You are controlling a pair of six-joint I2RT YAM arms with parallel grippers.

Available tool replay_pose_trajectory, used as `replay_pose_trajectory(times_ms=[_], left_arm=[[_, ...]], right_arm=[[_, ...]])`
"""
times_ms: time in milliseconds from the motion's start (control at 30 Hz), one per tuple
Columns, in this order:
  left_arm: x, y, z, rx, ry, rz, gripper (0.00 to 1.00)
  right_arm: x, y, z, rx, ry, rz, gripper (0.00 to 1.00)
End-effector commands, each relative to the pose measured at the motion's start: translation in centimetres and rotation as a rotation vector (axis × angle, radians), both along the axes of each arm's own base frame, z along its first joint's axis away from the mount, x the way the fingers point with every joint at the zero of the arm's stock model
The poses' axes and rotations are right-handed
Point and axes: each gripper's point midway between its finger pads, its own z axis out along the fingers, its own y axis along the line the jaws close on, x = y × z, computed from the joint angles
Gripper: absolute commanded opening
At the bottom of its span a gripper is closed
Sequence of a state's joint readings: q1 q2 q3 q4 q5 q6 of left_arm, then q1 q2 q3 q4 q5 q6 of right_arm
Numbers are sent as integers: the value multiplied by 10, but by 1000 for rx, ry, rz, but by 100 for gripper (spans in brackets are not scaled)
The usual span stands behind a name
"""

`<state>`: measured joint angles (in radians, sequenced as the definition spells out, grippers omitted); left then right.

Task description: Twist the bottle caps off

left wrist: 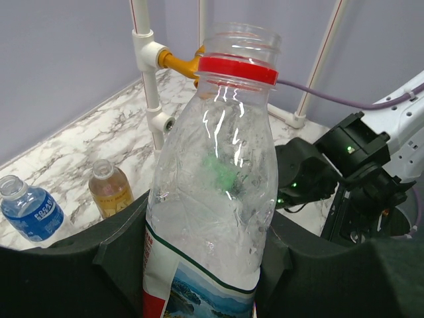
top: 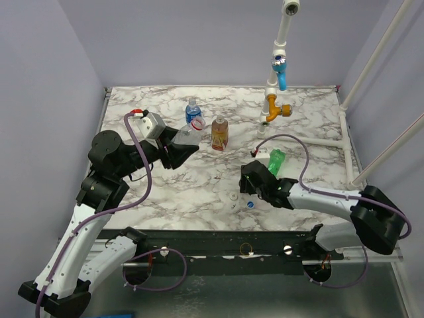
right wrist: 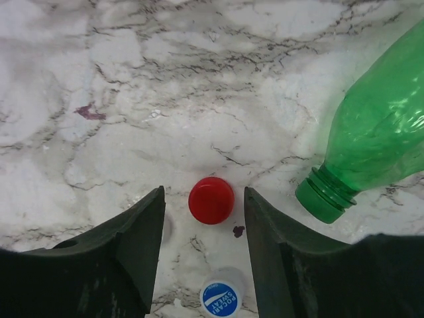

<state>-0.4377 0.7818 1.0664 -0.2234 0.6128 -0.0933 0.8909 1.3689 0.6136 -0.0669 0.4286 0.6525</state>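
Observation:
My left gripper (left wrist: 209, 265) is shut on the clear bottle (left wrist: 212, 172) with the red-white label and holds it off the table (top: 187, 135). Its mouth is open, with only a red ring round the neck. My right gripper (right wrist: 204, 191) stands open low over the table (top: 247, 187). The red cap (right wrist: 211, 199) lies on the marble between its fingers, with a gap on each side. A bluish-white cap (right wrist: 220, 299) lies just nearer. The green bottle (right wrist: 377, 132) lies on its side to the right, still capped. The blue-label bottle (left wrist: 30, 212) and the amber bottle (left wrist: 109, 189) stand uncapped.
A white pipe frame with orange (top: 277, 107) and blue (top: 281, 69) fittings rises at the back right. Its white pipes (top: 344, 136) run along the table's right side. A white cap (top: 231, 199) lies left of the bluish-white one (top: 250, 205), near the front edge.

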Motion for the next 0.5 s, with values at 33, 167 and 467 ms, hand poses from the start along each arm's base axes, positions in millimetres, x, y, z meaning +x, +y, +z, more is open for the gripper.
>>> replay_pose_trajectory(times_ms=[33, 167, 467], left_arm=[[-6, -1, 12, -22, -26, -26, 0], [-6, -1, 12, -25, -26, -27, 0], [-6, -3, 9, -21, -19, -34, 0]], right_arm=[[1, 5, 52, 41, -70, 50, 58], [1, 13, 108, 126, -156, 99, 59], [-46, 64, 352, 590, -549, 533, 99]])
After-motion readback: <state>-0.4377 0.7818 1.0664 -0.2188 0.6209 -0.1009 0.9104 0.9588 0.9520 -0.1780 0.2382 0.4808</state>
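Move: The clear bottle that my left hand grips stands upright, its middle about 38 cm above my empty right hand, some 13 cm to its left and 2 cm back; from my left hand that middle is about 3 cm up, 1 cm ahead and 1 cm right. Red cap: about 3 cm under my right fingers, 1 cm ahead. Green bottle: roughly 6 cm ahead, 8 cm right. Amber bottle: about 14 cm ahead, 8 cm left. Leaving the red cap, I sweep my right hand almost straight up by about 26 cm, ever faster and drifting left, towards the clear bottle. On the way I swing its fingers up from slanting down to nearly level and round to the left, some 35 degrees, and spread them almost fully. My left hand stays put, still gripping the bottle. ##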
